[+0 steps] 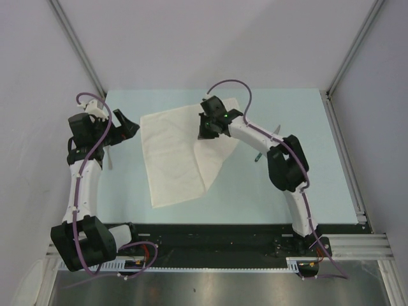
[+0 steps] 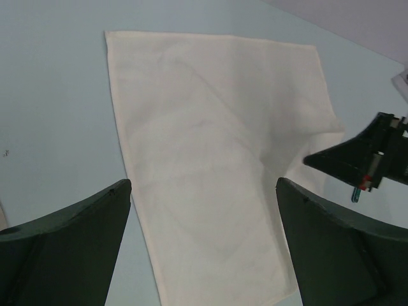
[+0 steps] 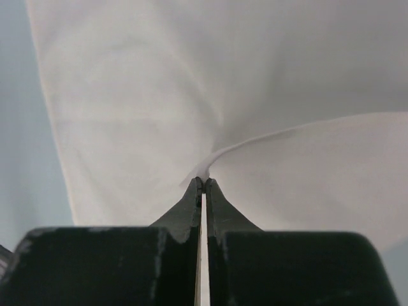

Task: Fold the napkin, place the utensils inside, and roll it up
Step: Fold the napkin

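Note:
The white napkin (image 1: 172, 156) lies spread on the pale blue table (image 1: 287, 115), its right part lifted and doubled over toward the middle. My right gripper (image 1: 206, 132) is shut on a pinched edge of the napkin (image 3: 127, 95), the fold rising right at the fingertips of the right gripper (image 3: 204, 182). My left gripper (image 1: 127, 125) hovers open just off the napkin's left edge; in its wrist view the napkin (image 2: 210, 146) fills the space ahead of the left gripper (image 2: 204, 188). A teal bit of the knife (image 1: 257, 157) peeks out beside the right arm.
Grey walls and metal rails close in the table on the left, back and right. A thin pale object (image 1: 109, 158) lies beside the left arm. The arm bases stand on the black strip (image 1: 210, 239) at the near edge.

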Controlling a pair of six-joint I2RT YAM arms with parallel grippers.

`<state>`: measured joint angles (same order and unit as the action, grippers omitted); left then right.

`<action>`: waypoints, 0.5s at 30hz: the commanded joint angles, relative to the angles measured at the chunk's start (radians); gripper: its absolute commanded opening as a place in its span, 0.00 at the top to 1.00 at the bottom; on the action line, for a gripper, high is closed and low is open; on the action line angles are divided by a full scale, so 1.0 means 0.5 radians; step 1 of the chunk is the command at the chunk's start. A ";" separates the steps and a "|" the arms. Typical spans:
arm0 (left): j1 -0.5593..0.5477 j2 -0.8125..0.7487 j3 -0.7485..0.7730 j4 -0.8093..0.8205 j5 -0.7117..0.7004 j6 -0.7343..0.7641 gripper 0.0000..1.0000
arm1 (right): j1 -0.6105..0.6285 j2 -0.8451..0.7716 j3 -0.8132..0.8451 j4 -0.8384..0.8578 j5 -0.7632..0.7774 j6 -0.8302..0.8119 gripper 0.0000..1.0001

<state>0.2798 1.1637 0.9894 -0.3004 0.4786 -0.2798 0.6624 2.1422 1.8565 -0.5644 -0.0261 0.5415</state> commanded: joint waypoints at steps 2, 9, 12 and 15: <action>0.017 -0.036 -0.021 0.079 0.028 -0.002 0.00 | 0.028 0.308 0.269 0.661 -0.294 0.027 1.00; 0.020 -0.017 -0.027 0.085 0.015 -0.008 0.00 | 0.034 0.657 0.416 1.566 -0.579 0.346 1.00; 0.017 -0.002 -0.031 0.092 0.028 -0.011 0.00 | 0.059 0.835 0.578 1.763 -0.641 0.460 1.00; 0.017 0.007 -0.037 0.101 0.043 -0.020 0.00 | 0.102 1.001 0.738 1.932 -0.638 0.540 1.00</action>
<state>0.2802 1.1648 0.9771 -0.2935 0.4782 -0.2810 0.6827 2.5549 2.0972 0.1585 -0.2977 0.7250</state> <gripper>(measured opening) 0.996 0.019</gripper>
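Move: The right gripper holds the napkin's lifted right part by its edge. The napkin's far left corner, which it heads for, is about 29 cm to its left, 14 cm ahead and 10 cm lower. The near left corner lies some 32 cm back and 19 cm left, the knife level with the hand and 31 cm right, the spoon roughly 41 cm left and 8 cm back. From the left gripper, the far left corner is about 20 cm ahead, 4 cm left and 22 cm down. Keep the right fingers shut on the napkin's edge and sweep it quickly left, about 14 cm, and forward some 7 cm over the flat part towards the far left corner. Dip a couple of centimetres, then come back up nearly as much, swinging the fingertips up some 35 degrees until they point more to the left. ##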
